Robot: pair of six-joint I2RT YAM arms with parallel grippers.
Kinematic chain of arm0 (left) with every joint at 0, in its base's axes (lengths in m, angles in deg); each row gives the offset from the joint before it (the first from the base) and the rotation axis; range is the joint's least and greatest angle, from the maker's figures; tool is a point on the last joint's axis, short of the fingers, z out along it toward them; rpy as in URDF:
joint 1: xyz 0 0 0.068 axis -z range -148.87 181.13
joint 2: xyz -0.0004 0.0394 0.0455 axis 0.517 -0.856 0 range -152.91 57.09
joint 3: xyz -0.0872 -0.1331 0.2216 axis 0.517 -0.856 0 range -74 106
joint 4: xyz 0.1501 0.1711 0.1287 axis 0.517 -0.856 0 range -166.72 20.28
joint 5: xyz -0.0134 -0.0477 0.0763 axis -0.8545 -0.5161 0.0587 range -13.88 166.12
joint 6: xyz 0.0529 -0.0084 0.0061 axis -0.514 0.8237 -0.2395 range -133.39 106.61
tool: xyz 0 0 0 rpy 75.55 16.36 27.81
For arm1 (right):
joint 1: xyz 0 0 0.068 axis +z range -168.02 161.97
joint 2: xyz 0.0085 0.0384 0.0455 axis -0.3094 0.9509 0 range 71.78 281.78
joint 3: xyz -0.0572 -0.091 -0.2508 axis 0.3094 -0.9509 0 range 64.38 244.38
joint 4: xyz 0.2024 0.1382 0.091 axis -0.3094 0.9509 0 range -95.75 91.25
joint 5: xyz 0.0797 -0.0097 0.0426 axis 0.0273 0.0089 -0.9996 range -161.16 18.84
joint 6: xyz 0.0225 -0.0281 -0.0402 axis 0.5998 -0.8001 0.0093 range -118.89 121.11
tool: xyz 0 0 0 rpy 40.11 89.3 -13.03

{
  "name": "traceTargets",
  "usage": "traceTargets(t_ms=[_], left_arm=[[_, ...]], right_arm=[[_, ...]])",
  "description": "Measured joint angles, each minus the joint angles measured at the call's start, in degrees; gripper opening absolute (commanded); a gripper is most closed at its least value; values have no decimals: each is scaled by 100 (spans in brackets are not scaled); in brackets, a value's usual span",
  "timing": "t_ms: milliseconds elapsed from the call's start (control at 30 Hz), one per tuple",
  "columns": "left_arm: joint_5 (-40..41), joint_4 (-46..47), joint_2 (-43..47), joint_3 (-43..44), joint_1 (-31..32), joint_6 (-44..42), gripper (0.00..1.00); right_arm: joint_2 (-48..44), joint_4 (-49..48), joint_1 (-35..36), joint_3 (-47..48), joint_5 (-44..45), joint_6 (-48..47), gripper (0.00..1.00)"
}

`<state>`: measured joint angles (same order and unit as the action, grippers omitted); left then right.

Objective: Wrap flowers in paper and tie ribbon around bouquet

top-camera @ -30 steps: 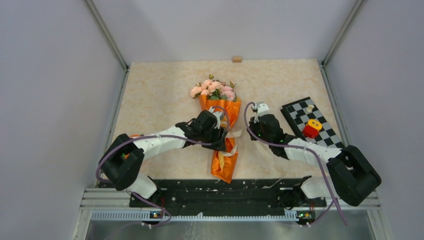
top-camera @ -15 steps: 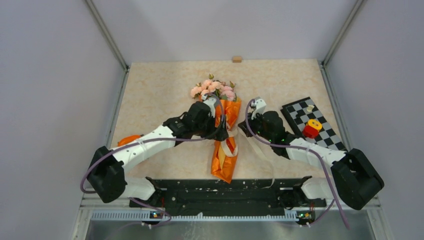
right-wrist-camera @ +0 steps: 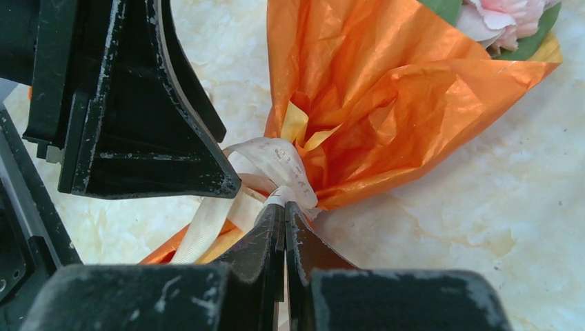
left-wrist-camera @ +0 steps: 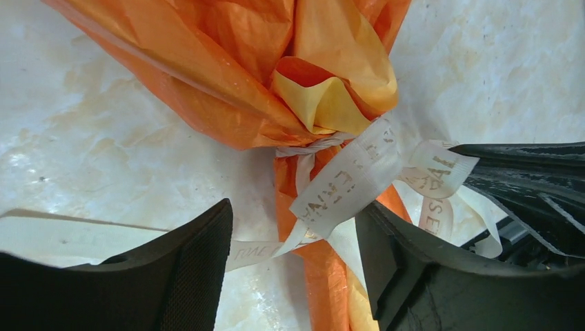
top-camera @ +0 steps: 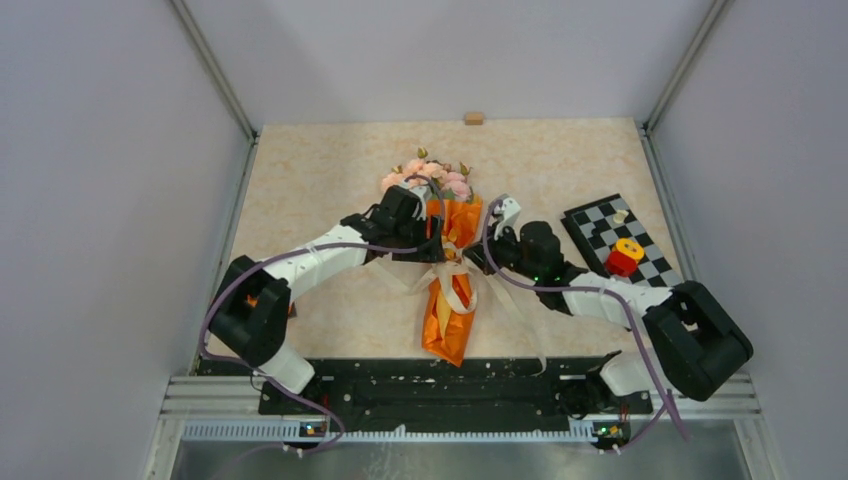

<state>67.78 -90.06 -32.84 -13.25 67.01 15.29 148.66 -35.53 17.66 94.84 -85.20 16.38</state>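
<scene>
The bouquet (top-camera: 452,300) lies mid-table, a narrow cone of glossy orange paper (left-wrist-camera: 227,76) with pink flowers (top-camera: 430,177) at its far end. A cream ribbon (left-wrist-camera: 352,176) with printed letters is tied round the cone's waist, and its tails trail left and right over the table. My left gripper (left-wrist-camera: 295,214) stands open over the waist; a ribbon strip and the paper lie between its fingers, ungripped. My right gripper (right-wrist-camera: 284,207) is shut, with the ribbon (right-wrist-camera: 276,162) pinched at its fingertips right beside the knot. The left gripper's black fingers (right-wrist-camera: 138,124) fill the right wrist view's upper left.
A black-and-white checkered board (top-camera: 640,240) lies at the right with a red and yellow object (top-camera: 625,257) on it. A small wooden block (top-camera: 474,118) sits at the far edge. Walls close in the table on both sides.
My left gripper slid away from me along the cone toward the flowers, its jaws parted. The right gripper moved left to the knot. The ribbon's tails have spread wider.
</scene>
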Motion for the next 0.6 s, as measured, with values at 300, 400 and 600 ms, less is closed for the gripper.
traceTargets(t_ms=[300,400,600], left_arm=[[-542,260,-146,0,-90,-7,18],[-595,328,-146,0,-98,-7,2],[-796,492,-146,0,-103,4,0]], right_arm=[[256,-201,223,0,35,33,0],[308,-295,326,0,68,28,0],[706,-470,560,136,219,20,0]])
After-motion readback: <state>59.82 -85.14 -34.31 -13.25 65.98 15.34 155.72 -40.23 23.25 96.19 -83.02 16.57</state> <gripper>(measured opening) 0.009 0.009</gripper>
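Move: The ribbon loop that the left hand is to pinch stands over the bouquet's tied waist, about 2 cm to the right, 1 cm ahead and 1 cm below, just inside its open fingers. The waist is some 3 cm ahead, 2 cm right and 5 cm down, the flowers about 15 cm ahead. The right hand holds another stretch of ribbon; the loop lies roughly 4 cm to its left and 3 cm below, level ahead, with the waist 2 cm ahead, 4 cm left and 7 cm down. The left fingers close from well open to shut, pinching the ribbon loop over the bouquet's waist while that hand eases about 2 cm right and ends slightly raised. The right hand, still pinching its own ribbon, goes some 3 cm left towards the left fingertips, sinking about 2 cm and drawing back 1 cm. ##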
